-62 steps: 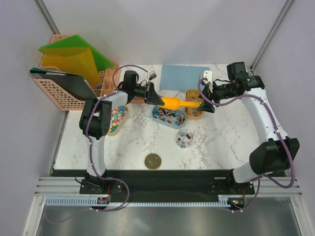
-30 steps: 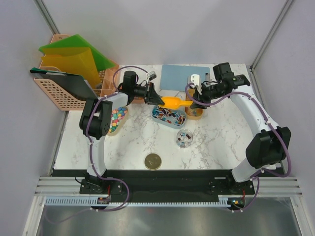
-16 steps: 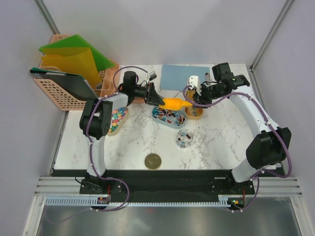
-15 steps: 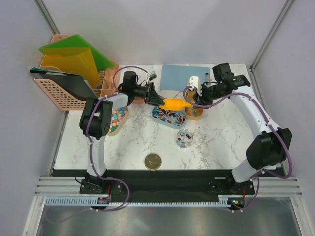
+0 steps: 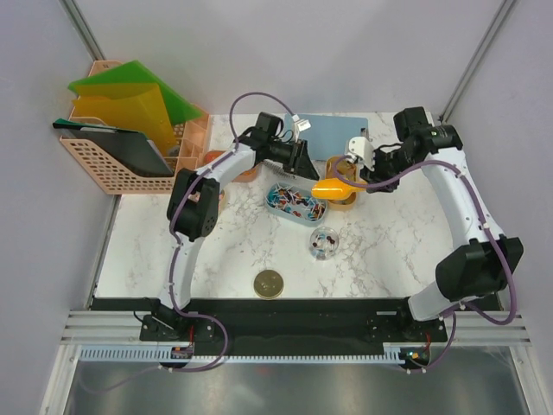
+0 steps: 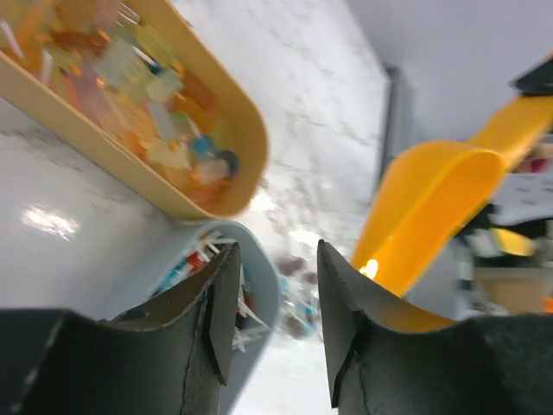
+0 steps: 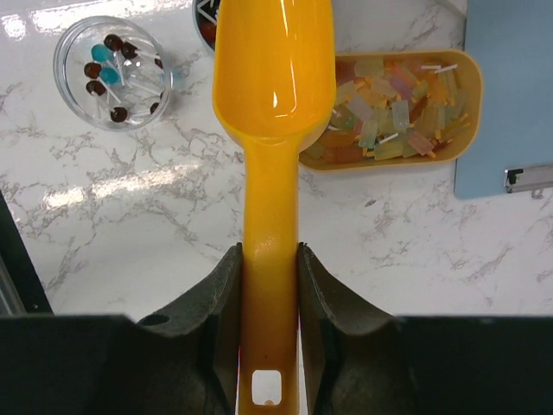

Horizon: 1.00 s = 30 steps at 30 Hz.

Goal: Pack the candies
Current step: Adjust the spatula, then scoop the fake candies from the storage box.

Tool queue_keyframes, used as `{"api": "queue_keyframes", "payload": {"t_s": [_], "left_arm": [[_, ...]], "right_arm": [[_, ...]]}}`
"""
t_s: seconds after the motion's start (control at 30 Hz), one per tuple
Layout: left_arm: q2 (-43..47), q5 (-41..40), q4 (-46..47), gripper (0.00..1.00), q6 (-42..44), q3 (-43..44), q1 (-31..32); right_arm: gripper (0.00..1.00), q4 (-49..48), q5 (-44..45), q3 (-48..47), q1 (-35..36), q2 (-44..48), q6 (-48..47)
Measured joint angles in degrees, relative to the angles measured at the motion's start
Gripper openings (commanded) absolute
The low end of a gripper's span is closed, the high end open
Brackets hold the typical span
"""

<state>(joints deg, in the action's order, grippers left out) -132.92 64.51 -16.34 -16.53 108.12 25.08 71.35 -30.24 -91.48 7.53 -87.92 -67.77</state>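
Observation:
My right gripper is shut on the handle of the long orange scoop. It also shows in the right wrist view, where the scoop's bowl is empty and hangs beside a tan tray of pastel and orange candies. A clear round cup holds a few dark and blue candies. My left gripper is open and empty above a blue tray of wrapped candies. In the left wrist view it has the scoop to its right.
A round gold lid lies near the front edge. A peach basket with coloured folders stands at the back left, and a blue mat lies at the back. An orange dish peeks out under the left arm.
The left gripper has let go of the scoop and swung right, over the blue tray. The right gripper has drawn the scoop to the right, over the tan tray.

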Motion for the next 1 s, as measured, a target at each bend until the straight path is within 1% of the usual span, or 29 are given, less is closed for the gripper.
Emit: {"api": "queue_keyframes", "payload": {"t_s": [0.07, 0.13, 0.17, 0.23, 0.27, 0.3, 0.4, 0.5, 0.6, 0.77, 1.0], "left_arm": [[0.4, -7.9, -5.7, 0.42, 7.6, 2.5, 2.0], [1.7, -14.7, -9.9, 0.36, 13.9, 1.7, 2.4], [2.6, -17.7, -11.6, 0.26, 16.5, 0.5, 1.9], [4.8, -22.9, -14.1, 0.18, 21.1, -3.4, -0.2], [6.0, -24.8, -14.9, 0.06, 23.1, -5.5, -1.7], [7.1, -26.6, -15.7, 0.02, 24.5, -7.5, -3.5], [11.1, -30.2, -16.7, 0.02, 28.5, -13.7, -8.0], [14.9, -33.2, -16.8, 0.02, 31.3, -18.8, -10.0], [16.7, -34.4, -16.8, 0.02, 33.0, -21.7, -9.2], [16.9, -34.5, -16.7, 0.02, 34.2, -24.9, -7.7], [16.9, -34.8, -16.4, 0.02, 35.7, -25.8, -7.4]], "right_arm": [[0.00, 2.7, 1.5, -3.6, 0.3, -2.6, 0.0], [0.00, 3.7, 3.1, -7.5, 0.7, -5.7, -0.1], [0.00, 3.7, 4.0, -9.1, 1.0, -7.1, -0.2], [0.00, 3.8, 5.8, -11.3, 1.7, -9.1, -0.3], [0.00, 3.8, 6.9, -12.0, 2.4, -9.9, -0.4], [0.00, 3.8, 7.9, -12.4, 3.3, -10.5, -0.5], [0.00, 4.3, 9.9, -12.5, 6.2, -11.8, -0.2], [0.00, 4.8, 11.1, -12.5, 8.9, -13.1, 1.1], [0.00, 5.1, 12.3, -12.5, 10.2, -14.3, 3.1], [0.00, 5.5, 15.4, -12.5, 11.6, -16.3, 6.9], [0.00, 5.9, 20.2, -14.0, 14.9, -20.2, 13.2]]}}
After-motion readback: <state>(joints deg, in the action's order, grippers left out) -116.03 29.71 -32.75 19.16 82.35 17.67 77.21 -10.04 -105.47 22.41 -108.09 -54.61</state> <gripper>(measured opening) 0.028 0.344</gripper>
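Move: About 15 cm to the left of the right hand, which already holds the yellow spatula by its handle, 5 cm ahead and 21 cm down, lies the blue-grey lollipop tray. From this same hand the tan candy tray is 11 cm ahead and 4 cm left, the glass bowl 6 cm back and 8 cm left, both similarly low. The empty left hand has the lollipop tray 6 cm left, 3 cm back, 13 cm below. Lowering the spatula about 6 cm, the right hand first eases forward, then works left and down towards the lollipop tray, tipping its fingers some 20 degrees steeper and keeping its grip on the handle. The left hand retreats some 17 cm left and 10 cm down, past the tray to beyond its left end, swinging its fingers downward as they close on nothing. ##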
